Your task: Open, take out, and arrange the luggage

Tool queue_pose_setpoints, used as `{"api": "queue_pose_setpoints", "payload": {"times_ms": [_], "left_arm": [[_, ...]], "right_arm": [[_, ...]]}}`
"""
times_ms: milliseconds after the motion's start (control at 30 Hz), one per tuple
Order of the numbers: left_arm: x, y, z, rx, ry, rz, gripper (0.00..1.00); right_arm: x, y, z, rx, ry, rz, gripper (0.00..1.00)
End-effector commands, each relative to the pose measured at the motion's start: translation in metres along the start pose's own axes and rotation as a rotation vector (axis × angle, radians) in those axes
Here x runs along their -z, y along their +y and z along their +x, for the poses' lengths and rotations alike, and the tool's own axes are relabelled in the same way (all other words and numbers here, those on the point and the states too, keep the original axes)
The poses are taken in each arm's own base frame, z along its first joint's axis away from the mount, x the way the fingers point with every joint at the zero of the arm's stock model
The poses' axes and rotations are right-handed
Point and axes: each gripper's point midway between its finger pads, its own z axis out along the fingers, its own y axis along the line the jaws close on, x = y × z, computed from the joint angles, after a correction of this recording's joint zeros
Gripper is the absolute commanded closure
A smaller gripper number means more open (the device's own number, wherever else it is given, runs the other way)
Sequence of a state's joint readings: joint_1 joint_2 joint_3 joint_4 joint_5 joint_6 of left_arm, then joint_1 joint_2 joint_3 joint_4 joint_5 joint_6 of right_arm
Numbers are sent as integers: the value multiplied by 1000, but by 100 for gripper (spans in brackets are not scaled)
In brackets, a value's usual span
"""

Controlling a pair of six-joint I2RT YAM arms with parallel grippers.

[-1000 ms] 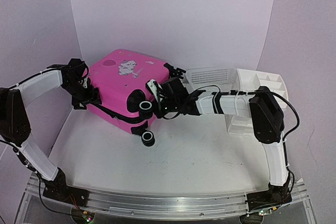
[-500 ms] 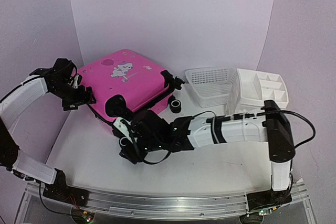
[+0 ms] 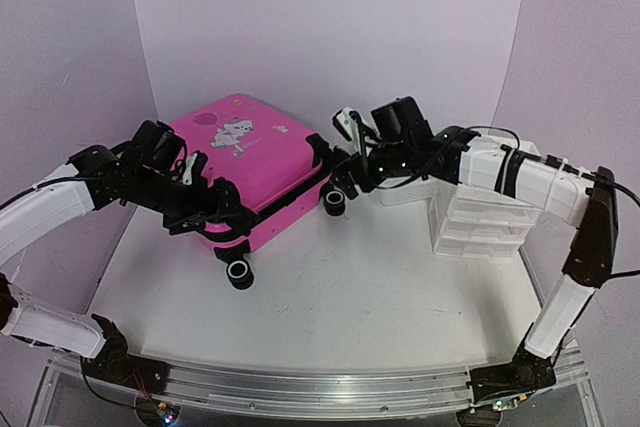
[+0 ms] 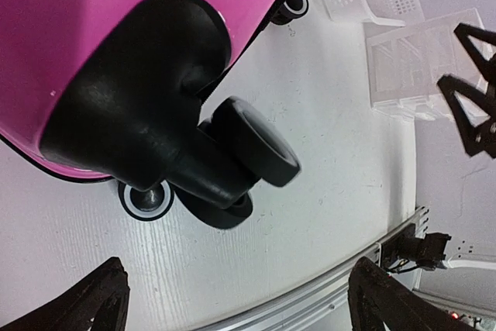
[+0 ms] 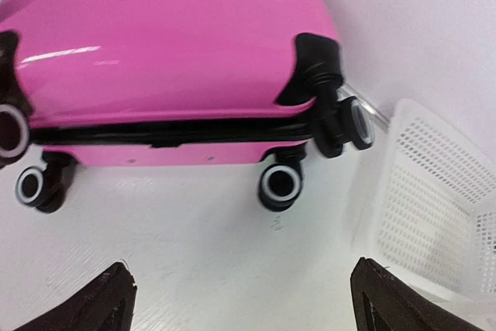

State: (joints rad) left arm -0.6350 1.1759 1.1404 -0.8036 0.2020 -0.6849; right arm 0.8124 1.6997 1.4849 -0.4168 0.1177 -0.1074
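Note:
The luggage (image 3: 255, 157) is a hot-pink hard-shell suitcase with a white cartoon print. It lies flat and zipped on the table, black wheels toward the front and right. My left gripper (image 3: 218, 209) hangs open over its near-left corner, above a black wheel housing (image 4: 132, 106) and wheel (image 4: 256, 141), holding nothing. My right gripper (image 3: 352, 152) stands open off the case's right end, near another wheel (image 5: 280, 184). Its fingers are spread wide over bare table. The case's zipper seam (image 5: 170, 131) faces the right wrist camera.
A white mesh basket (image 5: 434, 207) stands just right of the suitcase, mostly behind my right arm in the top view. A white drawer organizer (image 3: 480, 227) sits further right. The purple backdrop walls close in behind and on both sides.
The suitcase has stayed flat. Both grippers have opened. The right arm swung from the case's front to its right end; the left moved to the near corner.

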Motion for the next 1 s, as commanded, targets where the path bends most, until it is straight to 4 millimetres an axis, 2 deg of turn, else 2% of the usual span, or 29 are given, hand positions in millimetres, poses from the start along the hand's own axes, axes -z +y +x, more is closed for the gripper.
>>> {"api": "queue_pose_setpoints", "payload": {"times_ms": [0, 33, 67, 133, 233, 333, 400, 533, 667, 833, 900, 967], "left_arm": [[-6, -15, -20, 127, -109, -20, 1], [-11, -16, -19, 149, -108, -28, 1], [-16, -16, -19, 165, -109, -42, 1], [-27, -18, -16, 174, -98, -63, 1], [-41, -14, -12, 178, -78, -99, 1], [-43, -5, -14, 159, -98, -135, 2], [-42, -3, -13, 134, -105, -144, 2], [-36, 2, -13, 89, -123, -156, 3], [-33, 12, -10, 87, -136, -181, 1], [-31, 25, -15, 95, -132, -200, 1], [-27, 35, -25, 108, -133, -200, 1], [-19, 41, -35, 100, -150, -197, 1]], "right_arm": [[-30, -35, -25, 13, -21, -12, 2], [-38, -48, -34, 14, -35, 3, 2], [-51, -57, -30, 20, -18, 15, 2], [-70, -73, -40, 66, -31, 30, 2], [-100, -92, -41, 110, -16, 42, 2], [-121, -106, -44, 75, -33, 7, 2], [-136, -108, -42, 32, -39, -50, 2], [-154, -95, -42, 16, -65, -169, 2], [-175, -93, -35, -15, -59, -185, 6], [-193, -89, -33, -40, -73, -214, 20], [-194, -85, -32, -46, -76, -237, 32], [-193, -81, -30, -51, -70, -256, 50]]}}
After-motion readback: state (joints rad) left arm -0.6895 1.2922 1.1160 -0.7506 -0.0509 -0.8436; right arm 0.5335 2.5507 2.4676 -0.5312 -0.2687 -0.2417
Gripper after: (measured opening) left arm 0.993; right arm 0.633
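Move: The suitcase's far upper caster lies about 20 cm ahead of the right hand, 4 cm to its left and 9 cm below. The far lower caster is 15 cm ahead, 6 cm left and 20 cm below; the white basket is 20 cm ahead, 9 cm right. From the left hand, the near upper caster is some 4 cm ahead, 1 cm right and 8 cm below. Right hand reaches forward 20 cm and down, starting to close around the far upper caster; left sinks 4 cm. ##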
